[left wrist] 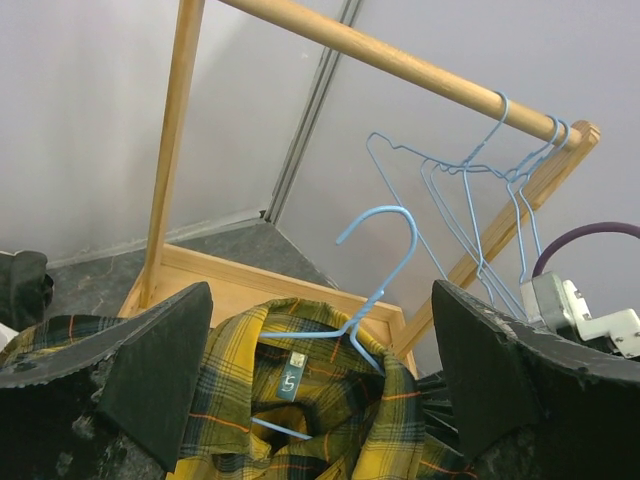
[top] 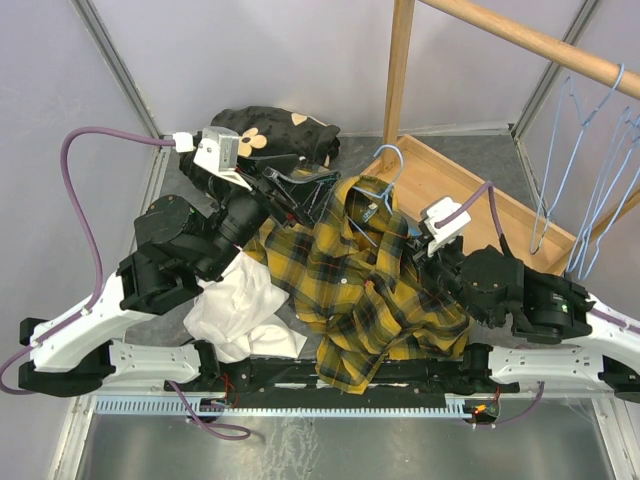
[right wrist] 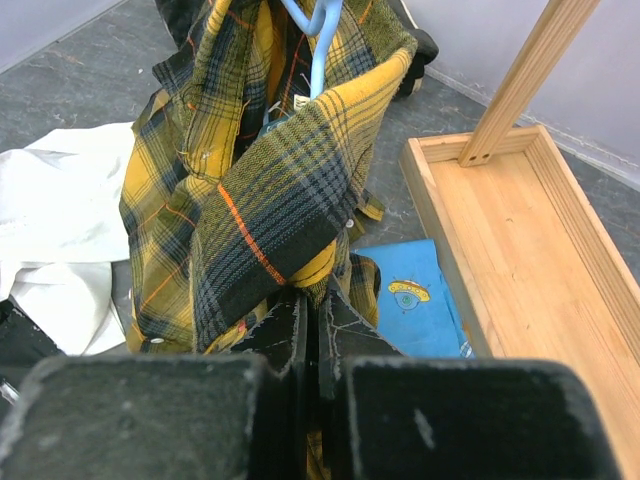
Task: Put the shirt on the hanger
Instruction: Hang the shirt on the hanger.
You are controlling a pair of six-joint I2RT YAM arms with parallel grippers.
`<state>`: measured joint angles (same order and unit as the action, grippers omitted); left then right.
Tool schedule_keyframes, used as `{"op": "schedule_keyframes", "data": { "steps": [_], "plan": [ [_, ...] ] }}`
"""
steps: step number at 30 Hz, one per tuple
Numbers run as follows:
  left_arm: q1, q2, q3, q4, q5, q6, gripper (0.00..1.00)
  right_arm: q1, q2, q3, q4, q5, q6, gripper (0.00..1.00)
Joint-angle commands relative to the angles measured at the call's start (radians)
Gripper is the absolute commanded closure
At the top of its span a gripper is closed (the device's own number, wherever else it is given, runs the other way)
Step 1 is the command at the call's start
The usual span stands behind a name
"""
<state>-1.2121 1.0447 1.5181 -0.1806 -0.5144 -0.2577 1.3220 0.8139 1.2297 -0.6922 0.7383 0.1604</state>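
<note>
The yellow-and-black plaid shirt lies bunched between the two arms, its collar raised. A pale-blue wire hanger sits inside the collar, with its hook sticking up out of the neck. My left gripper is open, its fingers wide on either side of the collar and touching nothing; from above, the left gripper is just left of the collar. My right gripper is shut on a fold of the shirt below the collar, at the garment's right side.
A white garment lies by the left arm and a black flowered cloth at the back. A wooden rail carries spare blue hangers over a wooden base tray. A blue printed cloth shows under the shirt.
</note>
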Motion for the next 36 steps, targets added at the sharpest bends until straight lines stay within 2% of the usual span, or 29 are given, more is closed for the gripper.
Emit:
{"op": "schedule_keyframes", "data": {
  "steps": [1, 5, 11, 13, 17, 24, 30, 36],
  "plan": [
    [0.001, -0.011, 0.04, 0.019, 0.02, -0.031, 0.04, 0.0, 0.015, 0.011, 0.044, 0.006, 0.005, 1.0],
    [0.001, -0.01, 0.03, 0.042, 0.041, -0.034, 0.03, 0.001, 0.02, 0.005, 0.049, 0.0, 0.005, 1.0],
    [0.001, -0.011, 0.066, -0.009, 0.032, -0.033, 0.0, 0.0, 0.03, 0.013, 0.037, -0.024, 0.006, 1.0],
    [0.002, -0.03, 0.061, -0.017, 0.049, -0.002, 0.01, 0.0, 0.027, 0.017, 0.034, -0.044, 0.0, 1.0],
    [0.002, -0.106, -0.042, -0.028, 0.083, 0.121, 0.01, 0.0, 0.015, 0.024, 0.027, -0.134, -0.031, 1.0],
    [0.002, -0.224, -0.189, -0.265, 0.189, 0.326, 0.01, 0.0, -0.005, 0.051, -0.025, -0.318, -0.067, 1.0],
    [0.002, -0.255, -0.183, -0.476, 0.252, 0.463, 0.01, 0.0, -0.039, 0.049, -0.06, -0.448, -0.07, 1.0],
    [0.001, -0.241, -0.147, -0.55, 0.27, 0.546, 0.01, 0.0, -0.033, 0.066, -0.1, -0.594, -0.068, 1.0]
  ]
}}
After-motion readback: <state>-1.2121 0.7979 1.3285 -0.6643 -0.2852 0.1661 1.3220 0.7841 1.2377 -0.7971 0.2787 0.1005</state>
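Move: From the left hand, open and empty, the plaid shirt's left shoulder lies about 4 cm ahead, 3 cm to the right and 9 cm below. The hanger's neck is roughly 6 cm ahead, 8 cm right and 6 cm below, its hook some 6 cm ahead, 10 cm right and level in height. From the right hand, which pinches the shirt's right edge, the left shoulder is about 3 cm ahead, 9 cm left and 8 cm up, the hanger's neck 3 cm ahead, 4 cm left and 9 cm up. The left hand, fingers staying wide open, drops about 13 cm from above the shirt to beside its left half, drawing left and back on the way while it rolls some 40 degrees, its left side rising and its fingertips dipping. Meanwhile the right hand keeps its pinch on the shirt's right edge and carries it back roughly 6 cm, with a smaller shift to the left and slightly down, turning counter-clockwise about 25 degrees. ##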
